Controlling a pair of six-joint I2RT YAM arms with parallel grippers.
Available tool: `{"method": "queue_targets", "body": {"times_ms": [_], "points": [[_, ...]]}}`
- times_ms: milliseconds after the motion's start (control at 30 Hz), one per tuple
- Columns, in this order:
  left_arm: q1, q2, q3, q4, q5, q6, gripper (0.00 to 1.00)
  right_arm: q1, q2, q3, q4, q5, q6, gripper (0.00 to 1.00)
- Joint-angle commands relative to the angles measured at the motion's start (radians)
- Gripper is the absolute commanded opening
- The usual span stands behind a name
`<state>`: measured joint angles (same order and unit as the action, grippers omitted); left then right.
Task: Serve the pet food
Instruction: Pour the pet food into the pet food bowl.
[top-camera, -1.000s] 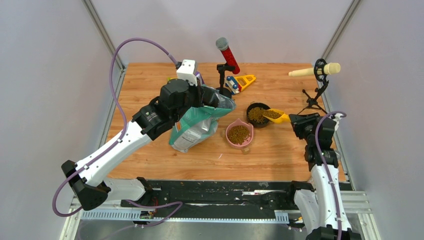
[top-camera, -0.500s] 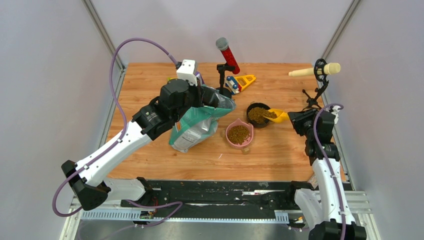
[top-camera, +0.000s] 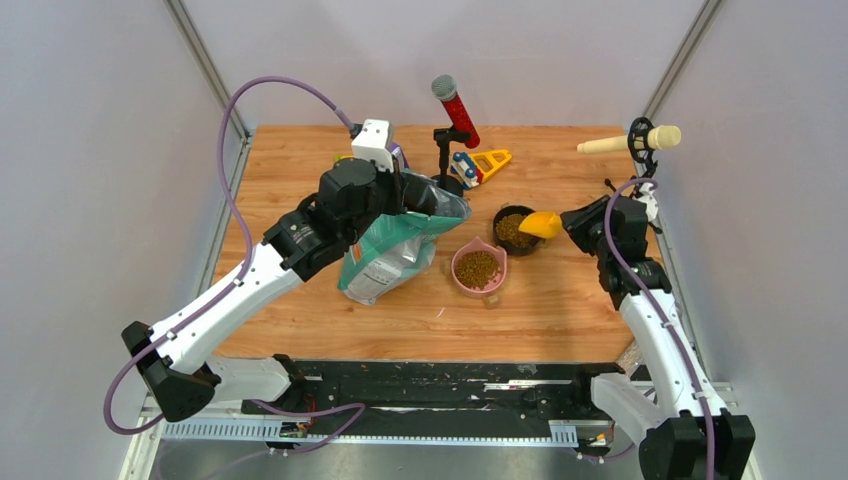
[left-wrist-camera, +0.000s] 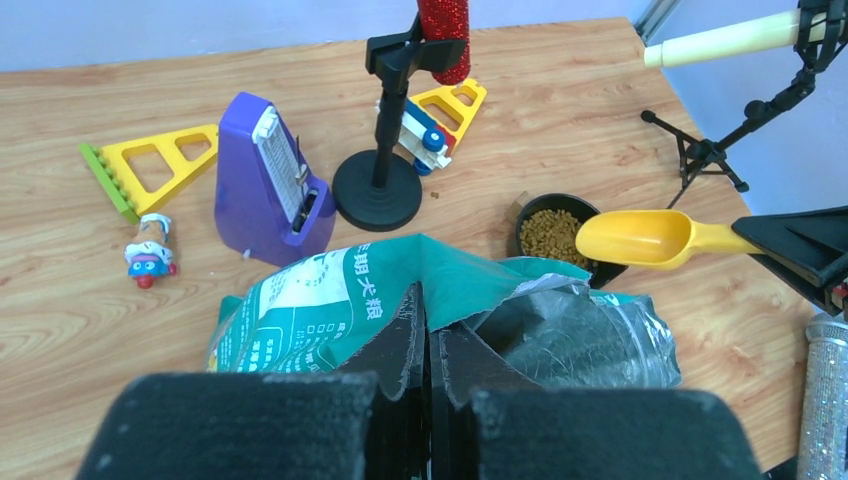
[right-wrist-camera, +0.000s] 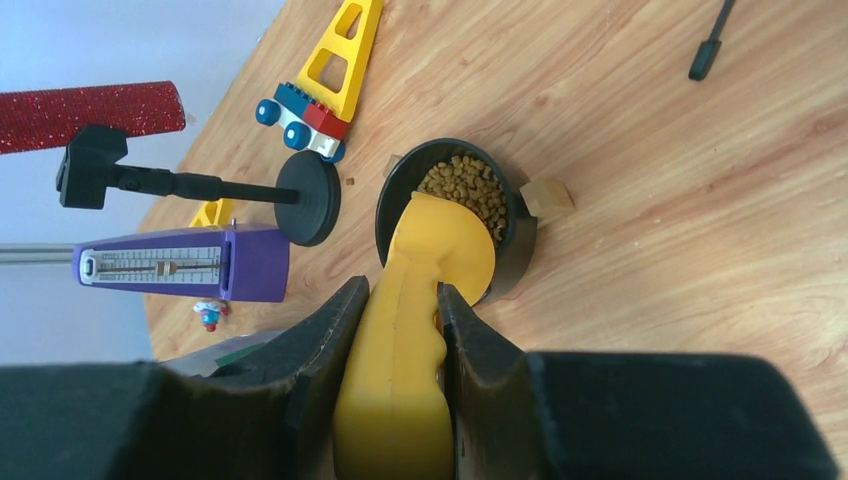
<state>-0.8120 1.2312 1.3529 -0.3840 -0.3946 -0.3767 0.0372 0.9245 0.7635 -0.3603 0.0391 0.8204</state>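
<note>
A teal-green bag with a white label stands at centre left, its mouth open. My left gripper is shut on the bag's torn rim, which is pinched between its jaws. My right gripper is shut on the handle of a yellow scoop. The scoop hangs tipped over a black bowl, and no pellets show in it. Brown pet food lies in that black bowl. More pet food fills a pink bowl beside the bag.
A red microphone on a black stand, a purple metronome and yellow toy pieces sit behind the bag. A cream microphone on a tripod stands at the far right. A small wooden cube lies by the black bowl.
My right gripper has swung left and back, rolling the scoop over the black bowl. The pellets seen in the scoop before are gone from it. The left arm has not moved.
</note>
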Motion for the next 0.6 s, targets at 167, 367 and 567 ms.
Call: {"method": "queue_targets", "body": {"times_ms": [167, 367, 567], "points": [[0.002, -0.036, -0.005, 0.045, -0.047, 0.007, 0.00, 0.045, 0.021, 0.111, -0.025, 0.202, -0.124, 0.00], [0.002, -0.028, 0.005, 0.042, -0.037, 0.010, 0.00, 0.046, -0.008, 0.177, -0.055, 0.091, -0.204, 0.00], [0.002, -0.018, 0.030, 0.030, -0.025, 0.011, 0.00, 0.047, -0.050, 0.297, -0.033, -0.279, -0.213, 0.00]]}}
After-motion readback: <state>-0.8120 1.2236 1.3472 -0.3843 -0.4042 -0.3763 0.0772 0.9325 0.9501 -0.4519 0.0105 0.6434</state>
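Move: The black bowl that has just been served lies about 6 cm ahead of the right hand, 8 cm to its left and 15 cm below; the scoop in that hand hangs over its right part. The pink bowl stands about 8 cm nearer and 8 cm farther left than the black one. The microphone stand is some 15 cm ahead and 24 cm left of the right hand. From the left hand, the black bowl lies roughly 12 cm ahead, 21 cm right and 31 cm down. The yellow scoop, already tipped and looking empty, is lifted away from the black bowl by the right hand, about 6 cm up in all, slowly at first and fastest at the end. On the way the hand drifts some 2 cm right, then swings back about 3 cm left, its left side rolling down about 10 degrees; its fingers keep their grip on the handle. ##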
